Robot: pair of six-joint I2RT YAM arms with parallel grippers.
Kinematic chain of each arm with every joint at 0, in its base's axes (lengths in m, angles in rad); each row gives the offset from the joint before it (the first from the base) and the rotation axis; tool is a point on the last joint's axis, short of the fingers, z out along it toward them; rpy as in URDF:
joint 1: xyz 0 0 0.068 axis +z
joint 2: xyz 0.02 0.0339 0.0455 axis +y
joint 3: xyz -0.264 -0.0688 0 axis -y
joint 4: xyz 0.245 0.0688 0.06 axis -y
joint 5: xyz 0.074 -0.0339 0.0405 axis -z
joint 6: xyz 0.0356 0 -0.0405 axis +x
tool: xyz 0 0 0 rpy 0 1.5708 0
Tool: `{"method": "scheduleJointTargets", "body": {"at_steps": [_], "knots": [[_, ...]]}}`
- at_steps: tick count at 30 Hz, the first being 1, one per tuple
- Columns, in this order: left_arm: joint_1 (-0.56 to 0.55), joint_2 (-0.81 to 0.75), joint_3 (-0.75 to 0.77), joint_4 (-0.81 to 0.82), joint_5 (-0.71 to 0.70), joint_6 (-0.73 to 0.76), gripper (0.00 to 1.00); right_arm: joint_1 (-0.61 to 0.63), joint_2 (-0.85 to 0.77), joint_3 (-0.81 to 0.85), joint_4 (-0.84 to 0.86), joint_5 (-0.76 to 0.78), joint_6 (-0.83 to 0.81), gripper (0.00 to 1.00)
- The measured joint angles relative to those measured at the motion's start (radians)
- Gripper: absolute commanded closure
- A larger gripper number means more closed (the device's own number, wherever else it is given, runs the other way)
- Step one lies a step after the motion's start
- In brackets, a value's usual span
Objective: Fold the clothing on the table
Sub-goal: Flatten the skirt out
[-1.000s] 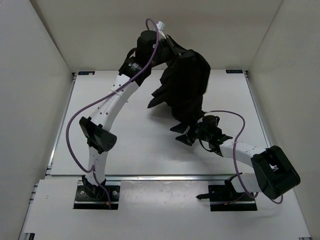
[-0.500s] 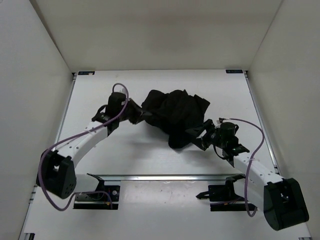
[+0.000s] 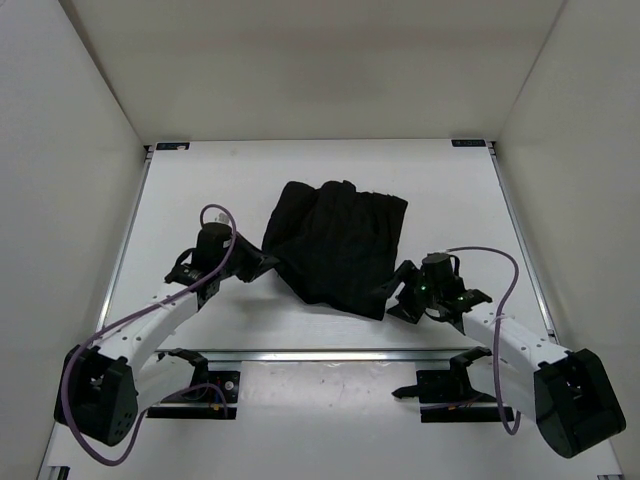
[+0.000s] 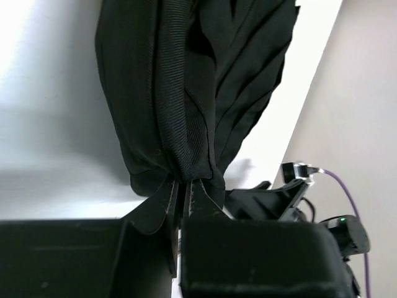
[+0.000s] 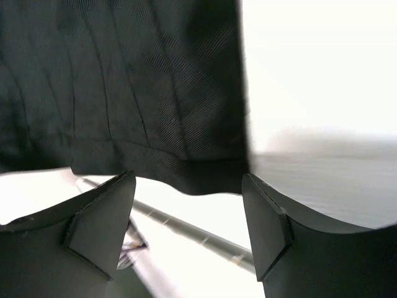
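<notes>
The black pleated clothing (image 3: 335,248) lies spread on the white table (image 3: 190,195), its waistband side toward the table's near edge. My left gripper (image 3: 262,266) is shut on the garment's near-left edge; in the left wrist view the clothing (image 4: 186,81) bunches into the closed fingertips of the left gripper (image 4: 184,185). My right gripper (image 3: 398,296) sits at the near-right corner of the cloth with its jaws open. In the right wrist view the hem of the clothing (image 5: 124,81) runs just at the tips of the right gripper (image 5: 188,180), and nothing is pinched between its fingers (image 5: 102,217).
A metal rail (image 3: 330,352) runs along the table's near edge, with both arm bases (image 3: 195,385) just in front of it. White walls enclose the left, right and far sides. Purple cables (image 3: 215,215) loop off each wrist.
The left arm has swung down from high at the back toward the near left, pulling the clothing with it. The garment went from a hanging bunch to lying spread out. The right gripper shifted slightly nearer.
</notes>
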Motion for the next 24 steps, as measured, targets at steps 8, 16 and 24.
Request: {"method": "scheduleJointTargets", "body": {"at_steps": [8,16,24], "knots": [[0.053,-0.089,-0.13,-0.047,-0.035,-0.019,1.0,-0.067,0.034,0.062,-0.146,0.083,-0.152,0.41],[0.051,-0.09,-0.166,-0.06,-0.034,-0.038,1.0,0.038,0.158,0.1,-0.098,0.047,-0.18,0.56],[0.069,-0.107,-0.138,-0.073,-0.014,-0.054,1.0,0.039,0.262,0.195,-0.19,0.012,-0.266,1.0]]}}
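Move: My right hand is open at the skirt's near right corner, which sits about 3 cm back, 2 cm to its left and 4 cm below; the skirt's middle is some 12 cm ahead and 13 cm left, its far right corner 24 cm ahead and 6 cm right. My left hand already holds the near left corner about 11 cm above the table; from it the near right corner lies 9 cm back, 25 cm right and 11 cm below. I swing my open right hand about 3 cm right, then back left while sinking some 3 cm, turning it counter-clockwise about 15 degrees, and shut the fingers on the skirt's near right corner, rising about 1 cm at the end. Meanwhile my left hand keeps its pinch and draws its corner down 5 cm, left and back 3 cm each, then lifts slightly. ##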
